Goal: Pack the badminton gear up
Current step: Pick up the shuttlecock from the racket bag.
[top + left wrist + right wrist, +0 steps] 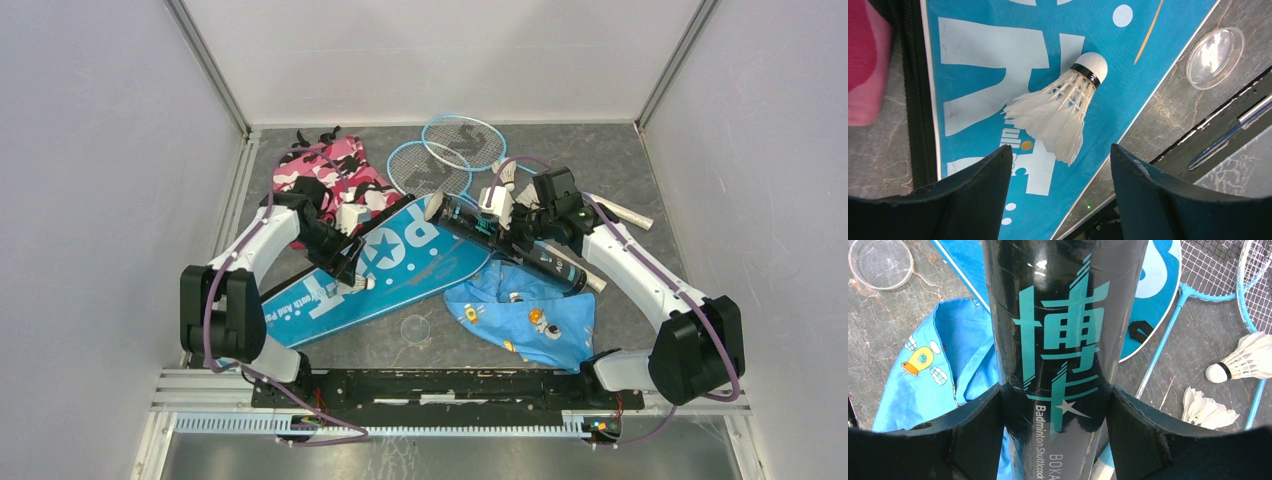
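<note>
The blue "SPORT" cover [400, 265] lies flat mid-table. A white shuttlecock [1063, 112] lies on it, just ahead of my left gripper [1060, 150], which is open and empty above the cover [998, 75]. My right gripper [1055, 390] is shut on the black cylindrical tube [1063, 315], which runs diagonally in the top view [555, 268] over the cover's right edge. Two light-blue racquets [440, 155] lie crossed at the back, heads overlapping. Two more shuttlecocks [1243, 365] [1205, 410] lie on the table behind the tube, by a racquet shaft.
A pink camouflage bag [325, 175] lies at the back left beside my left arm. A blue cartoon-print cloth [530, 315] lies crumpled at the front right under the tube. A clear round lid [413, 328] sits near the front edge. Walls enclose three sides.
</note>
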Available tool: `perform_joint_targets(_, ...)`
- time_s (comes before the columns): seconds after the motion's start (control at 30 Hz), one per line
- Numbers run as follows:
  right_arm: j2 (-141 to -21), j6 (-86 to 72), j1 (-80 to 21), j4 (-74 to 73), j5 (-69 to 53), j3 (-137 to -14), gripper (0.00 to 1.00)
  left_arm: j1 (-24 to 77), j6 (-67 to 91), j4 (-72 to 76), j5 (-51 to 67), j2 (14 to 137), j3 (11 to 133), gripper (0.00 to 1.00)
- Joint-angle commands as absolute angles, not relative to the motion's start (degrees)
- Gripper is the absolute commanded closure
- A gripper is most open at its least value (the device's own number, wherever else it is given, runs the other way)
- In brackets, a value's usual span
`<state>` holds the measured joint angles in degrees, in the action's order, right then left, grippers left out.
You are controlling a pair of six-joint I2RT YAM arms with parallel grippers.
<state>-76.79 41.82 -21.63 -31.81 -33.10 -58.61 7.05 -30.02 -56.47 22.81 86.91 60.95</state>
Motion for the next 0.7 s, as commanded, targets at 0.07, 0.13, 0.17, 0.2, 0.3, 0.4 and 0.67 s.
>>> perform_joint_targets(0.07,-76.3,42.4,-21.3,-29.7,-33.4,-58.7,0.95,6.2,-27.8,-56.8,27.5,89.7,62.6,0.34)
perform_joint_targets(0.13,-76.4,42.5,-21.3,-29.7,-33.4,-58.8,0.95,6.2,-27.4,-56.5,28.3,90.6,62.4,0.39)
perform_joint_targets(0.17,-76.4,42.5,-21.3,-29.7,-33.4,-58.7,0.95,6.2,-27.2,-56.3,29.0,91.1,62.4,0.42)
perform_joint_targets(0.2,-76.3,42.5,-21.3,-29.7,-33.4,-58.7,0.95,6.2,-27.1,-56.3,29.7,91.4,62.4,0.45)
perform_joint_targets(0.3,-76.2,42.6,-21.4,-29.8,-33.4,-58.6,0.95,6.2,-26.5,-55.6,31.1,92.5,62.3,0.57)
perform_joint_targets(0.4,-76.2,42.6,-21.3,-29.8,-33.2,-58.7,0.95,6.2,-26.1,-55.0,32.6,93.2,62.5,0.7)
perform_joint_targets(0.67,-76.1,42.7,-21.3,-29.9,-33.1,-58.6,0.95,6.2,-25.5,-53.2,35.5,92.8,63.9,0.94)
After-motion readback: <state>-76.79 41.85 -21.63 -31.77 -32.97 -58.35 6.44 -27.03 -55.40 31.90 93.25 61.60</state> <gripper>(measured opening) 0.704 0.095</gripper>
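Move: The shuttlecock lies on the racket bag just under the left hand, its middle about 3 cm to the right, 1 cm ahead and 3 cm below, with its cork end towards the right. The clear lid is roughly 17 cm right and 10 cm back from the hand, the camouflage bag's middle about 22 cm straight ahead, both some 5 cm below. From the right hand, which holds the tube, the shuttlecock is about 32 cm left, 7 cm back and 10 cm lower. The left hand eases down about 1.5 cm and slightly back, then slides some 2.5 cm to the right towards the shuttlecock's feather skirt, its fingertips swinging about 10 degrees farther to the right as it begins to rise by half a centimetre. Meanwhile its wide-open fingers close almost fully and pinch the rim of the feathers from the side away from the cork, while the right hand stays put and keeps its grip on the tube. ##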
